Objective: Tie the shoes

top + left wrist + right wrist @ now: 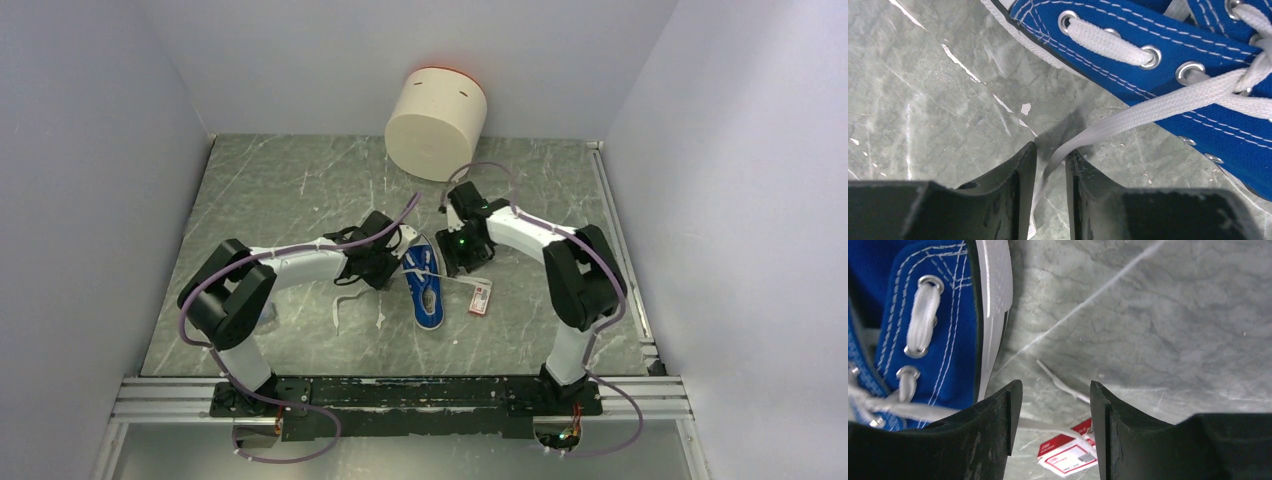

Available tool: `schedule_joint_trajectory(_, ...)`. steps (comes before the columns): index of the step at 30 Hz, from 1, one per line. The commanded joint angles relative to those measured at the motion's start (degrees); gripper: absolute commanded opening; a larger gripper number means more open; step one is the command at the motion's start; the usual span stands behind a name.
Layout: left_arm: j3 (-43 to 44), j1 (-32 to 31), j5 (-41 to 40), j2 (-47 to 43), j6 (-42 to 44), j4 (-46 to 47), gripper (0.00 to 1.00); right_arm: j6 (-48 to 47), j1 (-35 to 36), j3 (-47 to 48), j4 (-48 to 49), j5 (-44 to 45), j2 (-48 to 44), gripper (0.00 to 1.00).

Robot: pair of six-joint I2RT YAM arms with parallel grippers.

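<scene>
The shoe (424, 285), a small blue sneaker with a white sole, lies in the middle of the table between both arms. My left gripper (385, 262) is low at its left side. In the left wrist view a white lace (1148, 107) runs from the eyelets of the shoe (1148, 30) down through the narrow gap of my left gripper (1050, 150); the jaws stand slightly apart around it. My right gripper (462, 255) sits at the shoe's right side. In the right wrist view my right gripper (1054, 385) is open and empty beside the sole (993, 285), with the other lace (1063, 385) lying under it.
A red-and-white flat packet (480, 298) lies right of the shoe, below the right jaws (1068, 452). A cream cylinder (436, 122) stands at the back. A loose lace end (345, 300) trails on the table left of the shoe. Walls close in on three sides.
</scene>
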Motion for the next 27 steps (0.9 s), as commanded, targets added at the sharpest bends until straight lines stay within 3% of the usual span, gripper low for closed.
schedule_joint_trajectory(1,-0.1,-0.1,1.1,0.0,-0.4,-0.1,0.29,-5.0,3.1,2.9,-3.3,9.8,3.2,0.56)
schedule_joint_trajectory(11,-0.6,-0.1,0.9,-2.7,-0.8,-0.7,0.2,-5.7,3.3,-0.7,-1.8,13.1,5.0,0.51)
schedule_joint_trajectory(15,-1.5,-0.1,2.3,-4.7,-1.3,1.0,0.09,-4.1,3.2,-1.6,0.0,13.5,4.1,0.3)
schedule_joint_trajectory(18,-2.9,-0.1,3.5,-6.5,-0.8,3.9,0.06,-0.4,0.4,-0.7,2.6,10.6,-0.4,0.0)
schedule_joint_trajectory(23,-4.6,-0.1,4.5,-10.0,0.4,8.2,0.05,11.0,-12.6,-2.3,9.1,-4.0,-10.4,0.0)
schedule_joint_trajectory(27,-5.4,-0.1,5.5,-12.7,1.5,11.3,0.05,13.9,-17.6,-2.0,9.1,-12.3,-14.3,0.0)
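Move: The right hand, open, hangs just past the shoe's right side: its white lace runs about 2 cm to the right, 1 cm back and 2 cm below. The red box lies about 3 cm right and 5 cm back, the shoe's middle some 6 cm left and 1 cm back. The left lace already lies between the left hand's half-open fingers, level with them; the shoe's middle is about 7 cm right, the lace knot 6 cm right and 2 cm ahead. The right hand sinks about 2 cm while easing a little to its right, shuts its fingers on the right lace near its end, then sweeps up, forward and to the right, away from the shoe, rising some 8 cm and turning about 25 degrees clockwise. Meanwhile the left hand stays low beside the shoe, finishes closing on the left lace, and then lifts almost straight up by about 4 cm, keeping its pinch. ##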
